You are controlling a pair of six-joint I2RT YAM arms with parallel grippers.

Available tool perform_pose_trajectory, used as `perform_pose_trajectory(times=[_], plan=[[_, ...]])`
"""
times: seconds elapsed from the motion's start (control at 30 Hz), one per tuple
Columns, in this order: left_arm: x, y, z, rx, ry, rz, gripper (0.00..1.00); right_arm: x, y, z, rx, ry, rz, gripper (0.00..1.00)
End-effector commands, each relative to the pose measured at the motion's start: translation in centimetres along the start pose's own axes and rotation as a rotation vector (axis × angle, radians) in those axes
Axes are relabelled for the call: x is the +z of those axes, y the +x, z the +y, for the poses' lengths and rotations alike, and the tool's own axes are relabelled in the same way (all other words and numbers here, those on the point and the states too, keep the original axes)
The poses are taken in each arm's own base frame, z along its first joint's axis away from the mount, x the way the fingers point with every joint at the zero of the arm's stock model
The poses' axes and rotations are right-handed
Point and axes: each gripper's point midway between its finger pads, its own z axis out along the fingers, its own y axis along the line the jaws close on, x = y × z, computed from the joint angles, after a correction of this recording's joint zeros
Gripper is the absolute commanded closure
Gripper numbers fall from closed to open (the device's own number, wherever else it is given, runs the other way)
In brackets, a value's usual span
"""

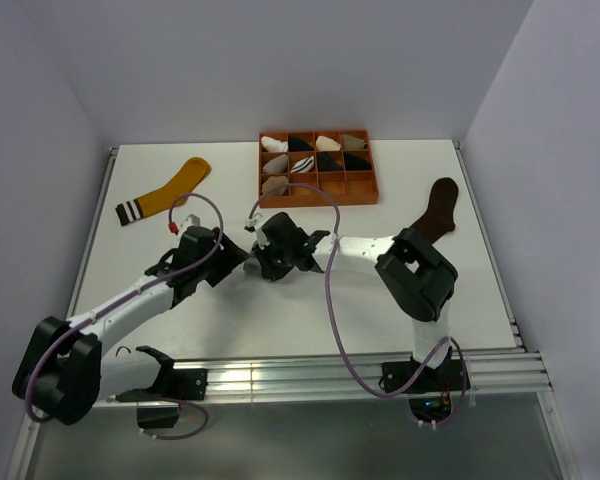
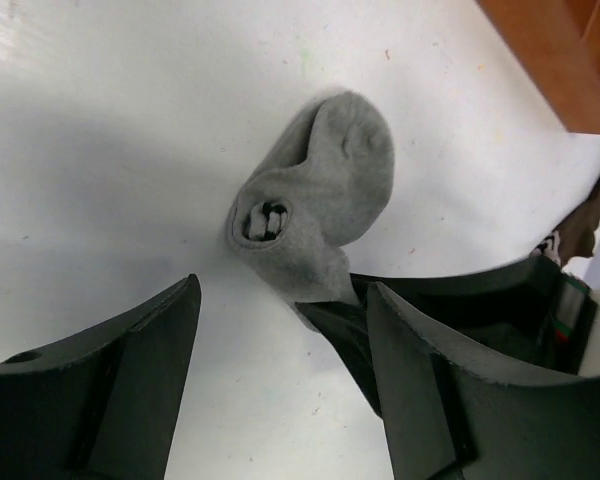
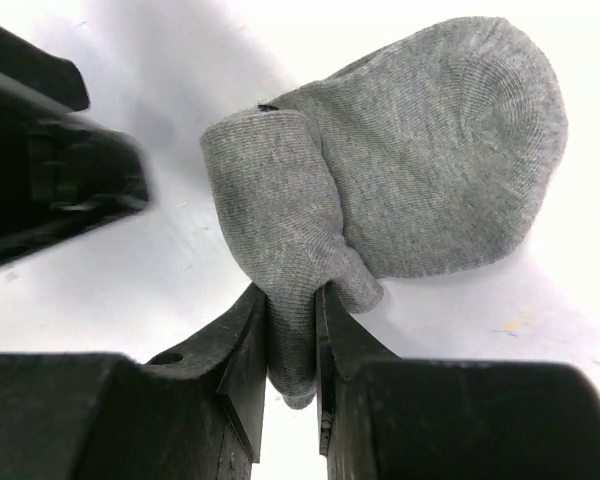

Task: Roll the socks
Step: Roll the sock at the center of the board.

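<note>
A grey sock [image 3: 410,170], partly rolled into a bundle, lies on the white table mid-way between the two arms. My right gripper [image 3: 292,300] is shut on a fold at the roll's near end. In the left wrist view the same grey sock [image 2: 325,190] shows its rolled open end, and my left gripper [image 2: 283,290] stands open just short of it, with nothing between its fingers. From above, the left gripper [image 1: 238,262] and right gripper [image 1: 268,260] meet and hide the grey sock. A mustard-yellow sock [image 1: 175,188] lies flat at the back left. A dark brown sock [image 1: 438,210] lies at the right.
An orange compartment tray [image 1: 365,190] holding small white, black and beige sock bundles stands at the back centre, just beyond the grippers. Its corner [image 2: 550,60] shows in the left wrist view. White walls close in the table on three sides.
</note>
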Motion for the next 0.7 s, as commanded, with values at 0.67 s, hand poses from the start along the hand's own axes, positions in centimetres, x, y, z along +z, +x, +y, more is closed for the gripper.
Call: perform_pose_trajectory(times=[0.67], plan=[[0.5, 1.8, 4.5, -0.121, 0.035, -0.062, 0.32, 0.6, 4.9, 3.8, 0.448, -0.526, 0.488, 1.00]])
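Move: The rolled part of the grey sock lies about 3 cm ahead, 3 cm to the right and 5 cm below the open left gripper; from the right gripper, already pinching its edge, it is some 3 cm left, 1 cm ahead and 1 cm down. The sock box stands roughly 27 cm ahead and 20 cm right of the left gripper, the yellow sock about 20 cm ahead and 20 cm left of it, both lower. Keep the right gripper's pinch on the grey sock and draw it back and left about 3 cm at the same height, swinging the fingertips back towards the base by some 40 degrees. Meanwhile lower the open left gripper about 4 cm, drawing back some 3 cm and slightly left, until a fingertip comes against the near side of the roll; don't close. ##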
